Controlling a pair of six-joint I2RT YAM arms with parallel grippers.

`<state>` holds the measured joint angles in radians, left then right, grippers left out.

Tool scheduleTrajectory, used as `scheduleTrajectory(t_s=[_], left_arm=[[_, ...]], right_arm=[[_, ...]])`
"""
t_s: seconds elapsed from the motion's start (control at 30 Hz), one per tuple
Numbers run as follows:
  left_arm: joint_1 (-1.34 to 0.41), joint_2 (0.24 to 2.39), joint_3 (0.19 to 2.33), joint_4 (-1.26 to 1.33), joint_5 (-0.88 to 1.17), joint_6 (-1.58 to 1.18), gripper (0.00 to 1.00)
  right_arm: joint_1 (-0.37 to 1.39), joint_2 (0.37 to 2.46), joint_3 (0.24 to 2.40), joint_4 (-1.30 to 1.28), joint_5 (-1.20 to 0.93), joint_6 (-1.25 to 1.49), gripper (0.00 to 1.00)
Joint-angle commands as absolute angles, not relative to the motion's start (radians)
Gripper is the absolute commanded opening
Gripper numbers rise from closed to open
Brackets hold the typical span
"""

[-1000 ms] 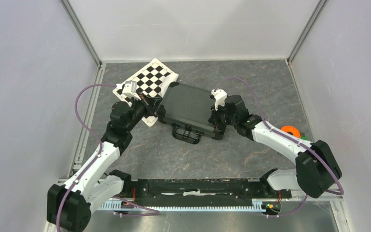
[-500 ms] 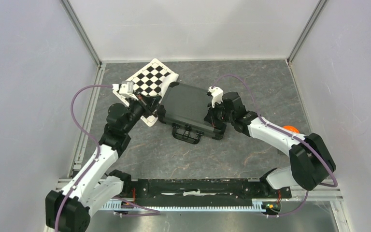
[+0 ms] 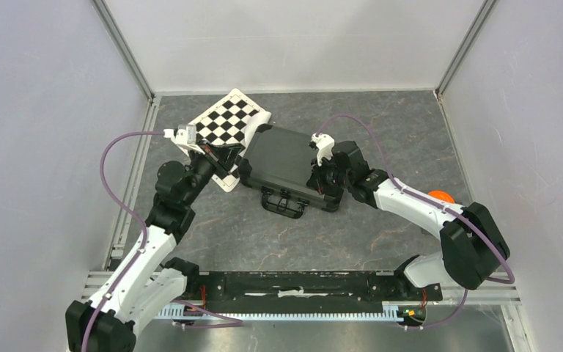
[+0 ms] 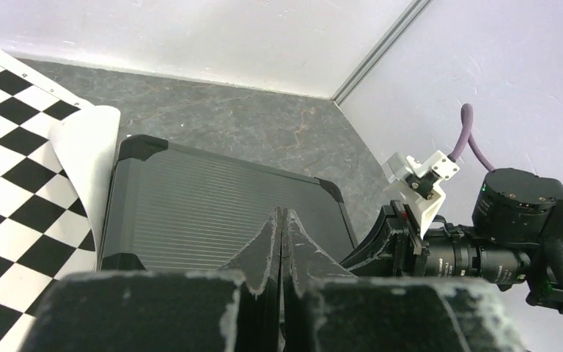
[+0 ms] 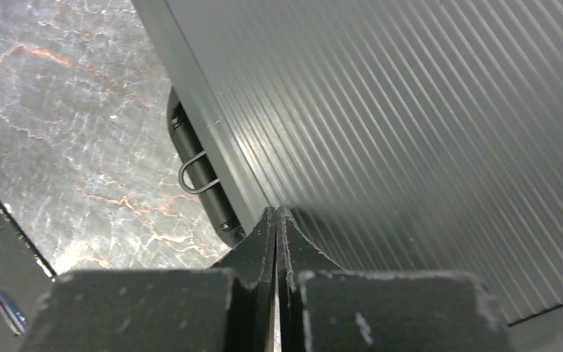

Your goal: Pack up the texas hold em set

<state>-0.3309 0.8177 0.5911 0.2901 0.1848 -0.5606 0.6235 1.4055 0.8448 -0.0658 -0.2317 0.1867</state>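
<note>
The black case of the texas hold em set lies closed on the table, ribbed lid up and handle toward the arms. No chips, cards, buttons or dice show. My left gripper is shut and empty at the case's left side; in the left wrist view its tips point across the lid. The right gripper is shut and empty over the lid's right front part. In the right wrist view its tips sit at the lid beside the front edge, near the handle's end.
A black-and-white checkered board lies under and behind the case's left corner, its edge curled up against the case. An orange round object sits behind the right forearm. Grey walls enclose the table on three sides.
The right gripper has shifted a little left, further onto the lid. The left wrist has risen slightly. The case has not moved and both grippers stay shut.
</note>
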Motion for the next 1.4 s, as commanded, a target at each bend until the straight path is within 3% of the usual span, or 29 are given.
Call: scheduleTrajectory(t_s=[0.0, 0.33, 0.63, 0.83, 1.0, 1.37], left_arm=[[-0.327, 0.861, 0.609, 0.314, 0.175, -0.537, 0.02], [-0.327, 0.798, 0.609, 0.314, 0.175, -0.537, 0.02], [-0.327, 0.721, 0.609, 0.314, 0.175, -0.537, 0.02], [-0.327, 0.797, 0.609, 0.314, 0.175, -0.537, 0.02], [-0.327, 0.851, 0.609, 0.314, 0.175, -0.537, 0.02], [-0.327, 0.775, 0.609, 0.314, 0.175, -0.537, 0.02]], right_arm=[[0.631, 1.406, 0.866, -0.117, -0.234, 0.215, 0.0], [0.695, 1.403, 0.908, -0.275, 0.197, 0.138, 0.0], [0.692, 1.434, 0.893, -0.126, -0.191, 0.203, 0.0], [0.736, 1.411, 0.912, -0.169, -0.071, 0.099, 0.03], [0.787, 1.464, 0.941, -0.231, 0.05, 0.008, 0.19], [0.789, 1.506, 0.993, -0.255, -0.103, -0.094, 0.58]])
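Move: The right hand's shut fingertips are at the closed case's front rim; the middle of the case handle lies about 8 cm to the left, 4 cm back and some 4 cm lower. The wire clasp is about 8 cm left, 2 cm back and slightly below, and the lid's middle about 8 cm ahead and 6 cm left. From the left hand the handle is roughly 12 cm right, 7 cm back and 21 cm below. With the shut fingertips staying at lid height, the right hand swings about 2.5 cm right and slightly forward, then reverses some 5 cm left and slightly back towards the case handle, opening its fingers about halfway on this return and rolling its left side down some 15 degrees, so they end spread across the front rim, one over the lid and one by the handle's near end. The left hand, shut and empty, bobs down, up and down again by up to 3 cm either way above the left side of the case. ##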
